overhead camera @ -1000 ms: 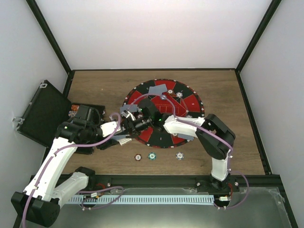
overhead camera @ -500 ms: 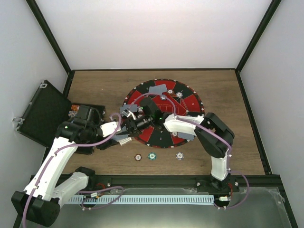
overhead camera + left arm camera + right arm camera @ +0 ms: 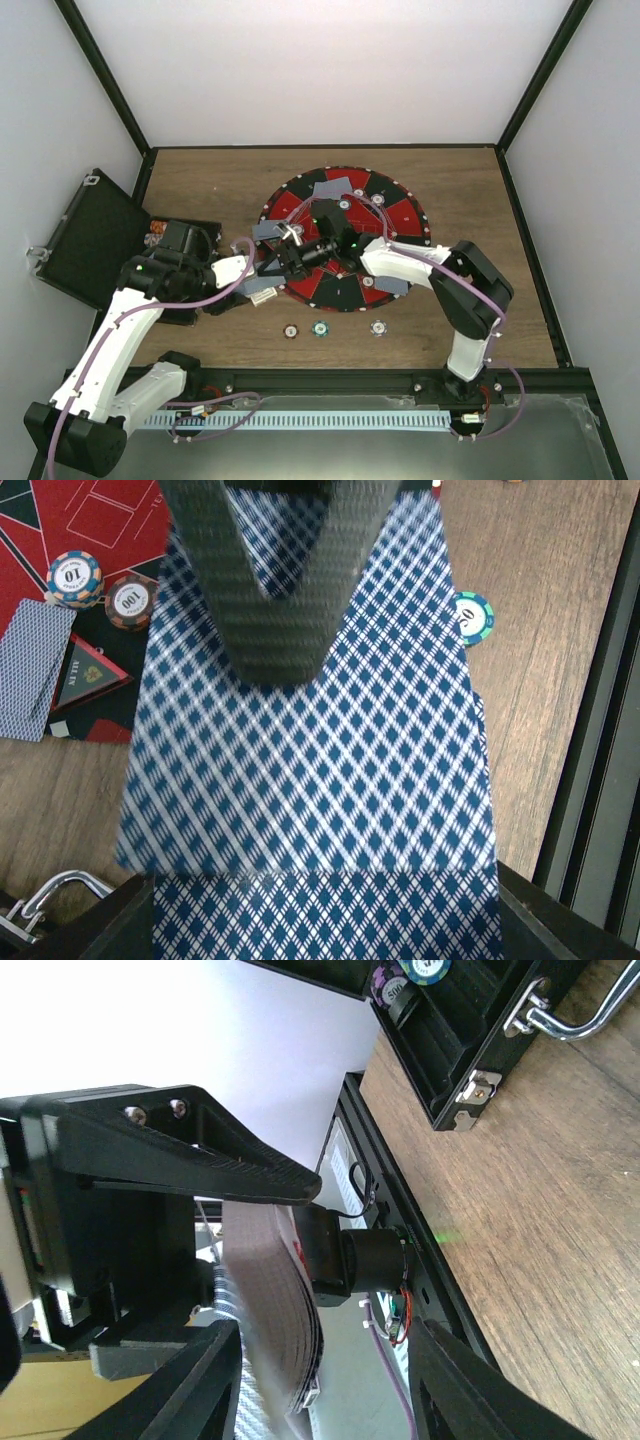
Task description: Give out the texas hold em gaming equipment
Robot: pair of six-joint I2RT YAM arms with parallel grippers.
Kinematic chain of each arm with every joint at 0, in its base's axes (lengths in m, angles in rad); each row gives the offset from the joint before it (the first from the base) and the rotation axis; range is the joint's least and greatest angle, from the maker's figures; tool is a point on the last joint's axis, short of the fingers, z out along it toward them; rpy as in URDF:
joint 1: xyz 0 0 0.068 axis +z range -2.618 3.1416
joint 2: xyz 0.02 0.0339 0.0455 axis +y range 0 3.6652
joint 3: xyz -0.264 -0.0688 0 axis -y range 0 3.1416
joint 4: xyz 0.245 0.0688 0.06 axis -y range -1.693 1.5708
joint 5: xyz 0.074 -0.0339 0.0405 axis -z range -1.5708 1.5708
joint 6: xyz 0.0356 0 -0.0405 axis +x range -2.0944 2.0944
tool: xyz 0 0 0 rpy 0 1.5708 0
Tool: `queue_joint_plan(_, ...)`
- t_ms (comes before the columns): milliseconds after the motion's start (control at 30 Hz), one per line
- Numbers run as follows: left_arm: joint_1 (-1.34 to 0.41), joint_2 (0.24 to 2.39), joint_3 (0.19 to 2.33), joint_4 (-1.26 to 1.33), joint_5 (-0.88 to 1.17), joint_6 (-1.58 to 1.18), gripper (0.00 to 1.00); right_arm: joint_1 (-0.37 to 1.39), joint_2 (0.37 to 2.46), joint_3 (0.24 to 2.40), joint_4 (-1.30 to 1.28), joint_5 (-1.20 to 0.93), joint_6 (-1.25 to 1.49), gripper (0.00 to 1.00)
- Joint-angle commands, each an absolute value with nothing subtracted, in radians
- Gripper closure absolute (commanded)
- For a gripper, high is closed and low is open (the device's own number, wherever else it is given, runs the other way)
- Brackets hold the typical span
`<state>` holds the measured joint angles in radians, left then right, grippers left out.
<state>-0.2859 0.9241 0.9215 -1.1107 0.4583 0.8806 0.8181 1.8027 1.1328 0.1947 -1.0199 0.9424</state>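
Observation:
My left gripper (image 3: 262,285) is shut on a deck of playing cards (image 3: 310,780) with blue diamond-patterned backs, held at the left rim of the round red-and-black poker mat (image 3: 400,215). My right gripper (image 3: 290,258) reaches across the mat to the deck. One dark finger (image 3: 265,580) lies over the top card. In the right wrist view the deck's edge (image 3: 285,1310) stands between the jaws, close to one finger, with a wide gap to the other. Dealt cards (image 3: 335,187) and poker chips (image 3: 75,577) lie on the mat.
Three chips (image 3: 319,327) sit in a row on the wood in front of the mat. A green chip (image 3: 472,617) shows beside the deck. The open black case (image 3: 90,235) lies at the left, with chips (image 3: 400,980) inside. The rail (image 3: 320,380) runs along the near edge.
The right arm has shifted slightly right over the mat, and its jaws have narrowed around the deck's end. The left arm and deck have stayed in place.

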Motion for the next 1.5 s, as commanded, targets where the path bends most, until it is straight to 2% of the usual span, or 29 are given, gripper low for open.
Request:
queue_joint_plan(0, -0.285, 0.911, 0.941, -1.095, 0.503, 0.903, 0.96, 0.802, 1.725, 1.114, 0.179, -0.999, 0.967, 0.53)
queue_joint_plan(167, -0.285, 0.911, 0.942, -1.091, 0.505, 0.902, 0.96, 0.796, 1.680, 1.081, 0.190, -0.993, 0.986, 0.61)
queue_joint_plan(533, -0.285, 0.904, 0.934, -1.089, 0.500, 0.903, 0.96, 0.761, 1.609, 1.061, 0.092, -0.966, 0.946, 0.98)
queue_joint_plan(733, -0.285, 0.908, 0.930, -1.090, 0.490, 0.901, 0.96, 0.683, 1.579, 1.094, -0.048, -0.959, 0.839, 0.99)
queue_joint_plan(867, -0.285, 0.907, 0.925, -1.094, 0.486, 0.900, 0.96, 0.592, 1.580, 1.186, -0.262, -0.884, 0.666, 0.99)
queue_joint_plan(1000, -0.285, 0.908, 0.928, -1.100, 0.483, 0.895, 0.96, 0.561, 1.673, 1.384, -0.531, -0.598, 0.427, 0.99)
queue_joint_plan(1133, -0.285, 0.905, 0.936, -1.114, 0.479, 0.893, 0.96, 0.570, 1.793, 1.560, -0.626, -0.262, 0.277, 0.99)
queue_joint_plan(1333, -0.285, 0.896, 0.940, -1.135, 0.462, 0.894, 0.96, 0.673, 1.875, 1.598, -0.416, 0.305, -0.027, 0.99)
queue_joint_plan(1467, -0.285, 0.888, 0.938, -1.142, 0.457, 0.892, 0.96, 0.749, 1.888, 1.475, -0.089, 0.514, -0.339, 0.99)
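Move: Between the right hand's parted fingers, the deck's slid-out top card has its middle about 2 cm left, 1 cm back and 1 cm below; the held deck is roughly 6 cm left and 3 cm back, a little lower. The mat's leftmost card box lies some 22 cm ahead and 11 cm right of that hand, 18 cm down; the left seat's cards are about 22 cm straight ahead at the same depth. From the left hand the top card is around 4 cm right, 2 cm ahead and 1 cm up. Closing its fingers on the slid-out card, the right hand eases about 3.5 cm right and 2.5 cm up, away from the deck, then sweeps faster forward over the mat, some 23 cm ahead and 12 cm right in all, dipping at the end. The wrist swings round by about 85 degrees, from fingers pointing left to forward and down, towards the card boxes. The left hand stays put, keeping its grip on the deck. ##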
